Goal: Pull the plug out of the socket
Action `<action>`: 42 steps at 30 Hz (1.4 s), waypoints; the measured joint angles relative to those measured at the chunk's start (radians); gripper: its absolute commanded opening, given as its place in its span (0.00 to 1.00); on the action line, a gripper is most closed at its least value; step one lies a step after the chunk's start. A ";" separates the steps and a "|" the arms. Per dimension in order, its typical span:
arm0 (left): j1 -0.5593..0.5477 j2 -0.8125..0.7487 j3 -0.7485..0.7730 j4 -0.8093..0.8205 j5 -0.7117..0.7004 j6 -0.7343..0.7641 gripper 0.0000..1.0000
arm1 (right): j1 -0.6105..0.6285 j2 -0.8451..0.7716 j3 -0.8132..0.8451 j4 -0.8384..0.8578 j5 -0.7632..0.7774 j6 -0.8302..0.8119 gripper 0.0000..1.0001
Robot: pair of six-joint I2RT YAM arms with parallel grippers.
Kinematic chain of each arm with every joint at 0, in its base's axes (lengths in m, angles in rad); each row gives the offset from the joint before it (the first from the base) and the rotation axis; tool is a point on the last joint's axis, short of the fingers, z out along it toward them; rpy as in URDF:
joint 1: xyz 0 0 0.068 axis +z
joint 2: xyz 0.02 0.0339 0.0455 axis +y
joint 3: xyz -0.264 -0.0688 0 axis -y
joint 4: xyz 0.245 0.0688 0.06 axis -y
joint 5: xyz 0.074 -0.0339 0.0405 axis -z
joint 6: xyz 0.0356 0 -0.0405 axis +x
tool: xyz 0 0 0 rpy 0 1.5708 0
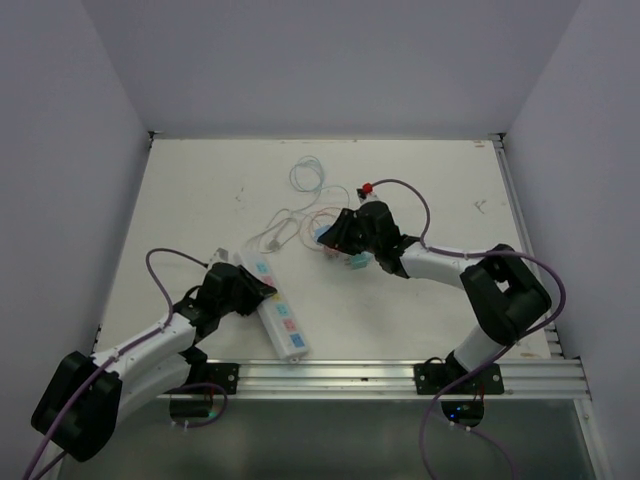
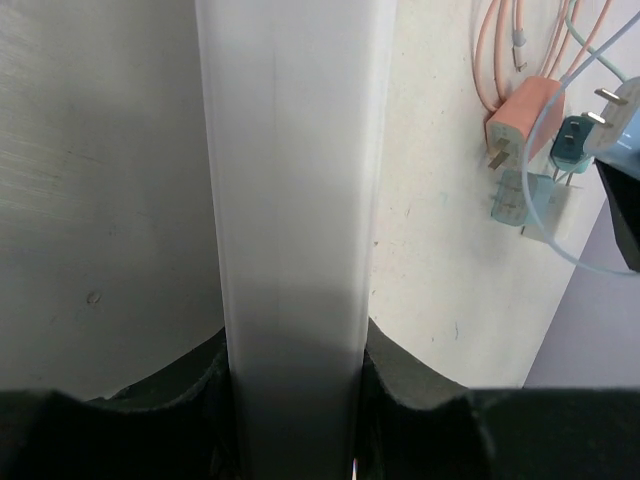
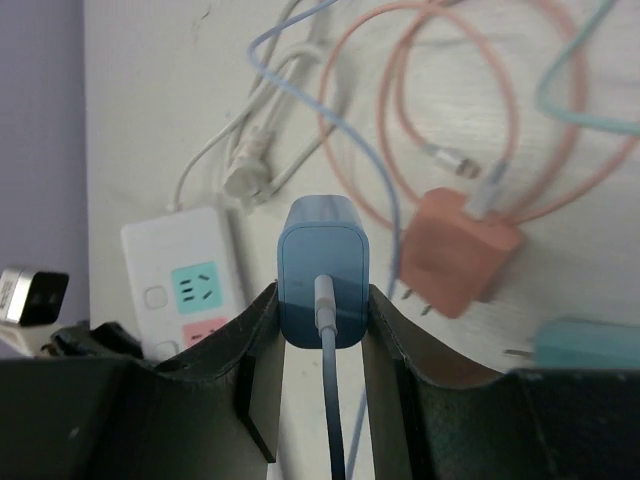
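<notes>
The socket [image 1: 279, 308], a long white power strip with coloured outlet labels, lies slantwise near the table's front edge. My left gripper [image 1: 243, 288] is shut near its middle, and in the left wrist view the white body [image 2: 295, 200] fills the gap between the fingers [image 2: 400, 375]. The plug [image 3: 322, 275], a blue adapter with a pale blue cable, is clamped in my right gripper [image 3: 322, 305]. It hangs right of the strip and apart from it, with its bare prongs [image 2: 606, 96] showing. From above, my right gripper [image 1: 336, 236] stands over the table's middle. The strip's teal and pink outlets [image 3: 195, 285] hold nothing.
An orange charger [image 3: 455, 252] with a looped pink cable, a teal plug [image 2: 572, 140] and a pale green plug [image 2: 520, 195] lie loose on the table by the right gripper. The strip's white cord [image 3: 250, 170] and thin blue cables [image 1: 305, 178] trail toward the back. Walls enclose the table on three sides.
</notes>
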 measured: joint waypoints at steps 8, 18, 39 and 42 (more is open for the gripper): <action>0.005 0.070 0.019 0.060 0.054 0.060 0.01 | -0.136 0.000 -0.003 -0.078 -0.020 -0.055 0.57; 0.041 0.249 0.114 0.122 0.157 0.186 0.13 | -0.167 -0.056 0.021 -0.258 0.002 -0.142 0.91; 0.167 0.378 0.227 0.172 0.259 0.353 1.00 | -0.167 -0.673 0.097 -0.721 0.316 -0.359 0.99; 0.176 0.288 0.248 0.017 0.151 0.396 1.00 | -0.167 -0.718 0.108 -0.784 0.379 -0.386 0.99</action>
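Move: My right hand holds the blue plug; the clear spot for it lies about 3 cm ahead, 6 to the right and 9 below. From that hand, at the same depth, the orange plug is 2 ahead and 1 right, the teal plug 1 back and 8 right, the white plug level and 16 right. My left hand grips the power strip; its middle is some 3 cm back, 1 right, about level. I carry the blue plug right and a little forward, sinking about 3 cm, open my right fingers above the spot beside the orange plug, then climb some 17 cm, going right and back, clear of the plugs. Meanwhile my left hand, still pinching the power strip, shifts it forward about 6 cm and a little right, turning it some 15 degrees clockwise, opens wide to let go, and edges up and left. ##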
